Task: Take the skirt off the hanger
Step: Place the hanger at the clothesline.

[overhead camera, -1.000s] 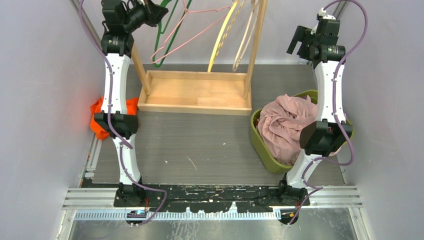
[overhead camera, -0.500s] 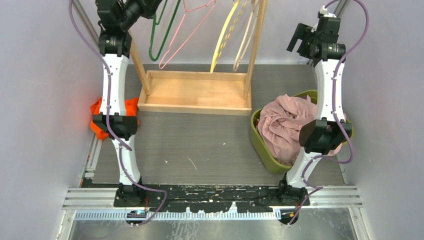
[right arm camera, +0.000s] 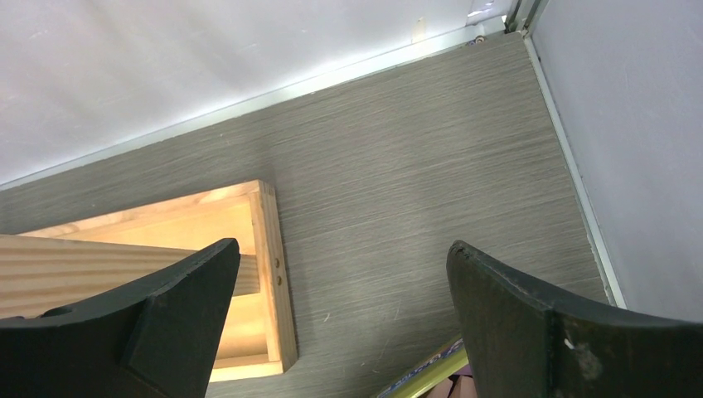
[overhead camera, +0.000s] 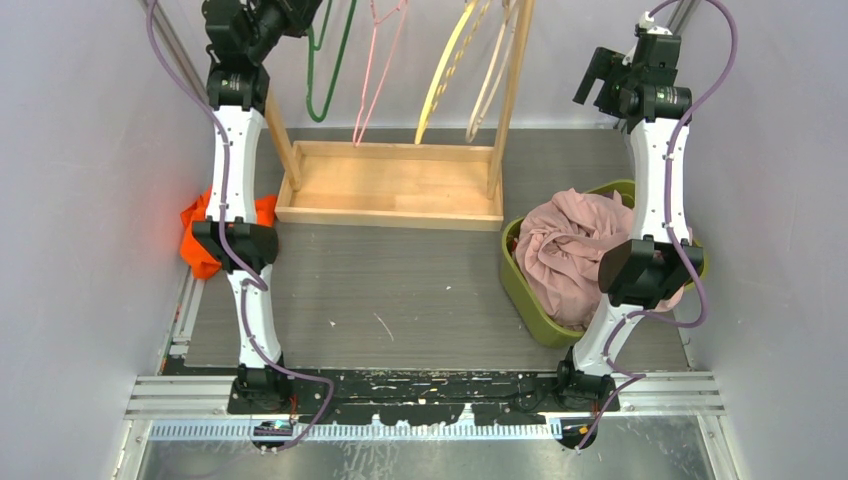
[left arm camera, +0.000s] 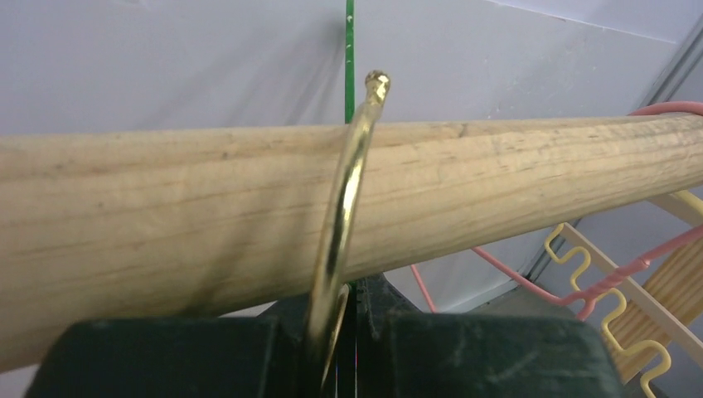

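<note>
My left gripper point(overhead camera: 298, 14) is raised at the back left, shut on the hanger's gold hook point(left arm camera: 348, 182). The hook curves over the wooden rail point(left arm camera: 497, 166), and the jaws point(left arm camera: 344, 311) sit just under that rail. The green hanger point(overhead camera: 322, 80) hangs below this gripper, bare of cloth. The pink skirt point(overhead camera: 570, 250) lies bunched in the green basket point(overhead camera: 520, 285) at the right. My right gripper point(overhead camera: 598, 82) is held high at the back right, open and empty point(right arm camera: 340, 249), above the floor near the rack's corner.
A pink hanger point(overhead camera: 372, 70) and yellow hangers point(overhead camera: 445, 70) hang on the same rail. The rack's wooden base tray point(overhead camera: 390, 185) stands at the back centre. An orange cloth point(overhead camera: 200, 250) lies by the left wall. Walls close in on both sides.
The green and pink hangers have swung from a slant to hanging nearly straight down, and my left gripper has shifted slightly at the rail. The right arm has barely moved.
</note>
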Motion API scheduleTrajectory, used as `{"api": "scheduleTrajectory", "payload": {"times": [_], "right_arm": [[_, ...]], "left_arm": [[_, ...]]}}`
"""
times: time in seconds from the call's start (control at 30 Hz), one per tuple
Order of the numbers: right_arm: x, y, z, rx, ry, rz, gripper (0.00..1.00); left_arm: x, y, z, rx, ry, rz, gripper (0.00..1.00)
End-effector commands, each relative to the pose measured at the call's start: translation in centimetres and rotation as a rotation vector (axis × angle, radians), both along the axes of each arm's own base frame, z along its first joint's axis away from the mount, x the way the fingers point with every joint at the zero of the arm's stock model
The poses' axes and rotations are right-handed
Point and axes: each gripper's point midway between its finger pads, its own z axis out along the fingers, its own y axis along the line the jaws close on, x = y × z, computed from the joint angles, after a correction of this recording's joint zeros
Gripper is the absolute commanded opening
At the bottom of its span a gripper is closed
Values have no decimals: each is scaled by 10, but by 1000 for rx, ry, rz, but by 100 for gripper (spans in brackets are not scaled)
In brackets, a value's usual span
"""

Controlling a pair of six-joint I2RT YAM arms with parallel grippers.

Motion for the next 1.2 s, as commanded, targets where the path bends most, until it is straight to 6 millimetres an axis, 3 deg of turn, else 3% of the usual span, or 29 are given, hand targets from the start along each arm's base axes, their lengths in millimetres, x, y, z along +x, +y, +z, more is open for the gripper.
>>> {"api": "scheduleTrajectory", "payload": {"times": [0.0, 0.07, 0.23, 0.3, 0.63, 0.7, 0.93, 1.17], "right_arm": [[-6, 2, 33, -21, -84, 1, 100], [-7, 2, 34, -21, -83, 0, 100], [-8, 1, 33, -23, -82, -1, 100], [-9, 1, 33, -24, -80, -2, 100], [-13, 3, 25, -14, -62, 1, 100], [-14, 3, 22, -13, -57, 1, 100], [-24, 4, 19, -32, -46, 15, 100], [-36, 7, 17, -47, -45, 34, 100]], "left_arm": [[-14, 11, 39, -31, -106, 36, 7], [-12, 12, 37, -32, -96, 41, 13], [-7, 13, 27, -31, -65, 50, 52], [-8, 12, 27, -28, -63, 48, 62], [-27, 7, 34, 12, -55, 11, 68], [-39, 6, 39, 43, -51, 4, 69], [-73, 21, 26, 170, 34, 48, 73], [-109, 36, 32, 234, 58, 107, 78]]}}
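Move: The left hand holds the green hanger just under its brass hook, which already reaches over the wooden rod; the rod runs about 3 cm above the hand point and 2 cm ahead. On the same rod, the pink hanger hangs roughly 11 cm to the right and 1 cm ahead, the yellow hanger some 23 cm right and 1 cm ahead. From the empty right hand, the hook's place on the rod lies about 50 cm left, 10 cm ahead and 20 cm higher. The left hand first stays almost in place beneath the rod and opens its fingers from nearly shut to about two-thirds, letting go of the green hanger at the brass hook, then dips about 2 cm to clear it and draws back some 7 cm and a little left, away from the rod, rising again to its starting height while the wrist rolls about 10 degrees, left side up, and tips slightly down. The right hand, open and empty, meanwhile sinks about 3 cm and then eases back some 2.5 cm. ##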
